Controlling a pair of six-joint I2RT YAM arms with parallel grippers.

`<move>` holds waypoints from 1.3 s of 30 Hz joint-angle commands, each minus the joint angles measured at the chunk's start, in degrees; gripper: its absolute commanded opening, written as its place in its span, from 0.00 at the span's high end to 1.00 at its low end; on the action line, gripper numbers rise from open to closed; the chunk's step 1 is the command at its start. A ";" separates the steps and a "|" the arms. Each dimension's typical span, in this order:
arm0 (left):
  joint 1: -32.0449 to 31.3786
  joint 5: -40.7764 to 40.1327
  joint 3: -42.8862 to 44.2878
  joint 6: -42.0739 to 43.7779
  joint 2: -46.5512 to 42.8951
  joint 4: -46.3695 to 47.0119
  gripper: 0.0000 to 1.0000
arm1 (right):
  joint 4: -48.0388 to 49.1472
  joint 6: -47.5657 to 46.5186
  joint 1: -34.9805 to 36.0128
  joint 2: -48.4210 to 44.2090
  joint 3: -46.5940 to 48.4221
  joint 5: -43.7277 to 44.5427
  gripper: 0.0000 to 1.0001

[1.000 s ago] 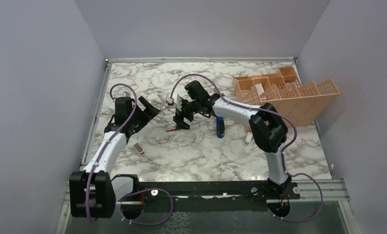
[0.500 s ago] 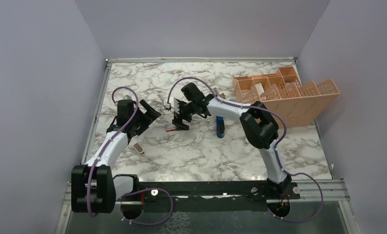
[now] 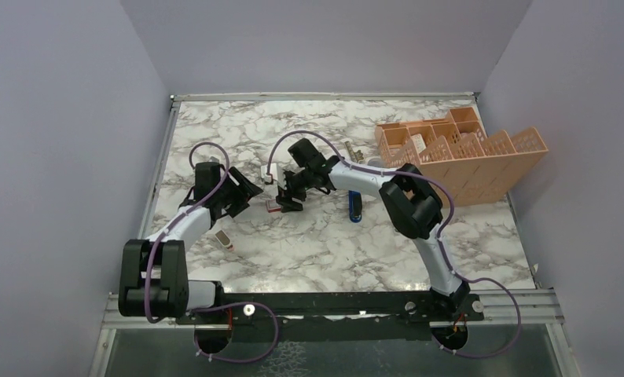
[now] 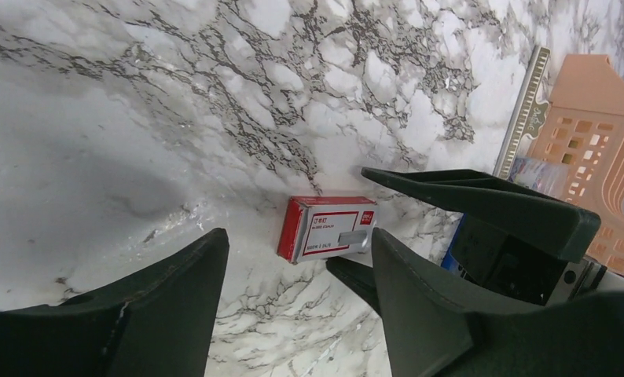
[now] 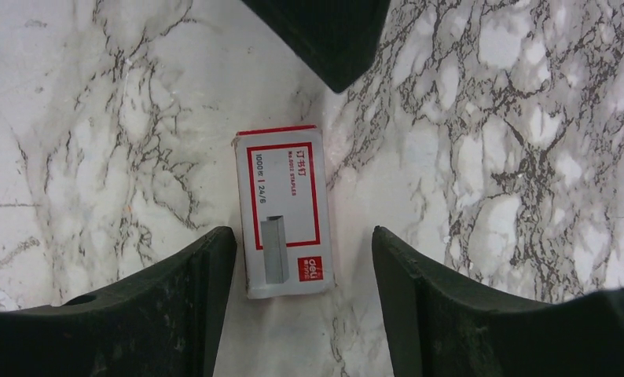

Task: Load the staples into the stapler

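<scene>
The staples are hidden inside a shut red-and-white box (image 3: 274,206) (image 4: 328,228) (image 5: 284,208) lying flat on the marble. My right gripper (image 3: 289,196) (image 5: 301,236) is open and straddles the box's near end, its left finger close to the box and a gap on the right. My left gripper (image 3: 242,192) (image 4: 297,236) is open just left of the box, with nothing between its fingers. The blue stapler (image 3: 355,206) (image 4: 451,253) lies to the right of the box, mostly hidden behind my right gripper in the left wrist view.
A small tan-and-white block (image 3: 225,240) lies near the left arm. An orange slotted basket (image 3: 458,153) (image 4: 592,118) stands at the back right. A thin metal strip (image 4: 521,110) lies beside it. The table's raised edges and purple walls close in the space.
Both grippers have closed in on the box, the right one coming down over it and the left one from the left. Both pairs of jaws have narrowed somewhat. The box has not moved.
</scene>
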 commanded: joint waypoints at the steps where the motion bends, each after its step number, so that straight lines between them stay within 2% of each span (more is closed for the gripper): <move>1: 0.34 5.48 -0.97 -0.19 3.15 6.51 0.33 | 4.05 -0.55 1.11 2.31 -1.12 -1.92 0.34; 8: 0.02 11.56 -1.34 -0.01 9.10 11.35 0.34 | 7.09 -0.82 1.28 2.07 -3.24 0.74 0.46; 12: -0.75 13.70 -1.51 -0.54 12.19 15.26 0.53 | 7.47 -1.70 1.24 1.32 -4.84 1.73 0.48; 17: -0.95 13.30 -1.88 -1.15 14.05 18.32 0.64 | 7.81 -2.36 1.19 0.67 -5.81 1.81 0.49; 30: -2.71 16.57 -1.14 -0.95 17.23 21.43 0.70 | 6.49 -3.53 1.24 2.15 -3.51 1.85 0.50; 33: -3.46 17.74 -0.99 -1.03 18.11 22.47 0.70 | 6.82 -2.96 1.24 2.33 -3.32 2.18 0.58; 39: -4.25 18.03 -0.63 -1.23 19.17 23.92 0.71 | 9.50 -2.68 1.20 1.44 -5.05 2.88 0.63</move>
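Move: The staples box lies almost at the right hand point: roughly 1 cm to its left, 1 cm back and 1 cm lower. From the left hand, the same box is about 8 cm to the right, 1 cm ahead and 4 cm below. The blue stapler lies some 18 cm to the right hand's right and 1 cm ahead; a small white block sits about 10 cm back and 6 cm left of the left hand, 5 cm lower. Bring the left gripper about 5 cm right and some 3 cm down to the staples box's left end, turning roughly 15 degrees clockwise with its left side sinking, and narrow its fingers to under half their gap so they straddle that end. Meanwhile slide the right gripper 1.5 cm left along the box and close it partway, pinching the near and far long sides. ##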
